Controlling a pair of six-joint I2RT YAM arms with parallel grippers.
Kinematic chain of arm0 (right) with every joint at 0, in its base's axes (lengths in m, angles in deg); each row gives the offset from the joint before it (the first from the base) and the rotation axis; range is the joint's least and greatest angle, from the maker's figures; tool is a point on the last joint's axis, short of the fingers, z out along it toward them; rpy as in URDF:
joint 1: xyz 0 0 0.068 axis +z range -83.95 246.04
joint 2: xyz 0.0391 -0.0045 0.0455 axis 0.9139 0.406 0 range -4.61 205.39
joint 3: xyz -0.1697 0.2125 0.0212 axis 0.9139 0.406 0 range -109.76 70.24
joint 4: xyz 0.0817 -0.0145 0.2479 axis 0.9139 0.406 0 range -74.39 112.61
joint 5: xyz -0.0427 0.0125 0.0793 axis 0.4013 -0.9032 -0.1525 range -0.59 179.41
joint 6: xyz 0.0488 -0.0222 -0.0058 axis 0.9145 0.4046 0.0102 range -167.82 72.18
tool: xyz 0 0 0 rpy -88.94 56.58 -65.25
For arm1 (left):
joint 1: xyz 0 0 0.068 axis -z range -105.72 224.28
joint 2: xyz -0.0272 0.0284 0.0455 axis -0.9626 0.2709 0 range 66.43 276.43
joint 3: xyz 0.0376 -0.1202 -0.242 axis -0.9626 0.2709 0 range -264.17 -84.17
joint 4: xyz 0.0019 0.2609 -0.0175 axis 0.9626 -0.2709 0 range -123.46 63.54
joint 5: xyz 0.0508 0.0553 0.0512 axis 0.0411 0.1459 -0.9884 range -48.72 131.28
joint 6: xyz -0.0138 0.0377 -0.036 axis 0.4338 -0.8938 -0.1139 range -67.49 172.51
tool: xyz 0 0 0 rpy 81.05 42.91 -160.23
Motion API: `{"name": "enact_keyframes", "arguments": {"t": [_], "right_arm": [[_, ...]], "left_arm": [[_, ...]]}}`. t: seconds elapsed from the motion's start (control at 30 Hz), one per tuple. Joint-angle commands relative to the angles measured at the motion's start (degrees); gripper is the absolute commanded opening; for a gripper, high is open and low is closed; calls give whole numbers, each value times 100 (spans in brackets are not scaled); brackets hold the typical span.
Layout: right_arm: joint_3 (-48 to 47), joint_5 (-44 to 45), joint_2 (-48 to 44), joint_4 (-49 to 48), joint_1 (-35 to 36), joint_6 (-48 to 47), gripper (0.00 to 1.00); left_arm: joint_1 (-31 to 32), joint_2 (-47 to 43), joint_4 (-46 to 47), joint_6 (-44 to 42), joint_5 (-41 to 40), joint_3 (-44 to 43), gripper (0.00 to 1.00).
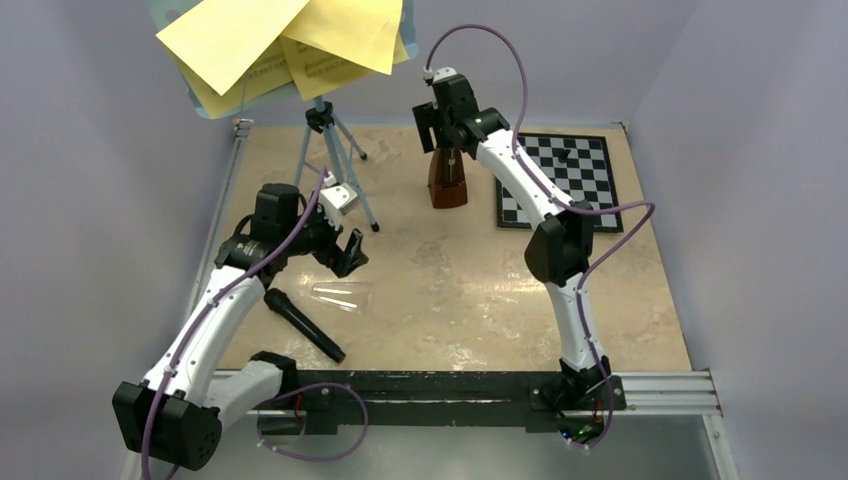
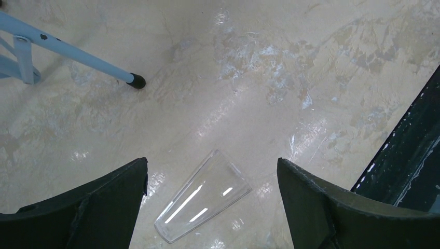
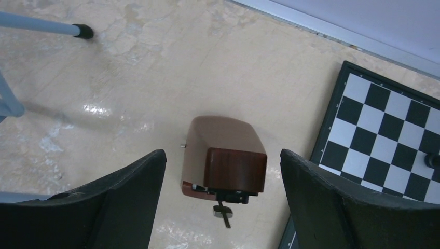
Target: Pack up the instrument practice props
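The brown pyramid-shaped metronome point(image 1: 448, 180) stands upright at the back of the table, its pendulum showing on the near face. My right gripper point(image 1: 440, 138) hovers above it, open, with the metronome point(image 3: 228, 155) between the spread fingers and a gap on each side. The light-blue tripod music stand point(image 1: 333, 150) stands at the back left, and yellow sheet-music pages point(image 1: 290, 35) lie on its tray. My left gripper point(image 1: 350, 250) is open over a clear tapered plastic cover point(image 2: 205, 197) lying flat on the table, not touching it. A stand leg point(image 2: 67, 52) ends behind it.
A black-and-white chessboard point(image 1: 565, 180) lies to the right of the metronome, with a dark piece point(image 3: 433, 160) on it. A black microphone-like stick point(image 1: 303, 325) lies near the left arm. The black base rail point(image 1: 450, 385) runs along the near edge.
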Motion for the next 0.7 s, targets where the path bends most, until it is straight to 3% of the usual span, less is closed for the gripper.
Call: {"name": "enact_keyframes", "arguments": {"t": [0.0, 0.3, 0.43, 0.57, 0.67], "right_arm": [[-227, 497, 18, -295, -14, -7, 84], [295, 321, -70, 82, -14, 370, 75], [323, 283, -79, 2, -24, 252, 62], [407, 248, -155, -62, -16, 151, 58], [484, 119, -232, -87, -20, 52, 48]], "left_arm": [[16, -105, 214, 66, -68, 50, 99], [15, -39, 195, -26, -170, 62, 99], [15, 22, 212, -87, -98, 64, 99], [15, 84, 150, -199, -51, -8, 99], [15, 98, 132, -243, -58, 0, 99]]}}
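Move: Standing almost straight under the right hand, the upright metronome has its middle about 10 cm down and only 1 cm to the right, its narrow top already between the open fingers. The chessboard lies flat some 25 cm to the metronome's right and 4 cm farther out; the nearest foot of the tripod is roughly 16 cm left of the hand and 8 cm back. From the left hand the metronome is about 29 cm ahead, 19 cm right and 9 cm lower. Sinking about 3 cm over the metronome after edging 1 cm to the right, the right hand lowers its fingers down either side of the wooden top, then stays at that height while they keep narrowing, from nearly wide open to a little over half, until both tips come against the sides of the upper body and begin to pinch it. ##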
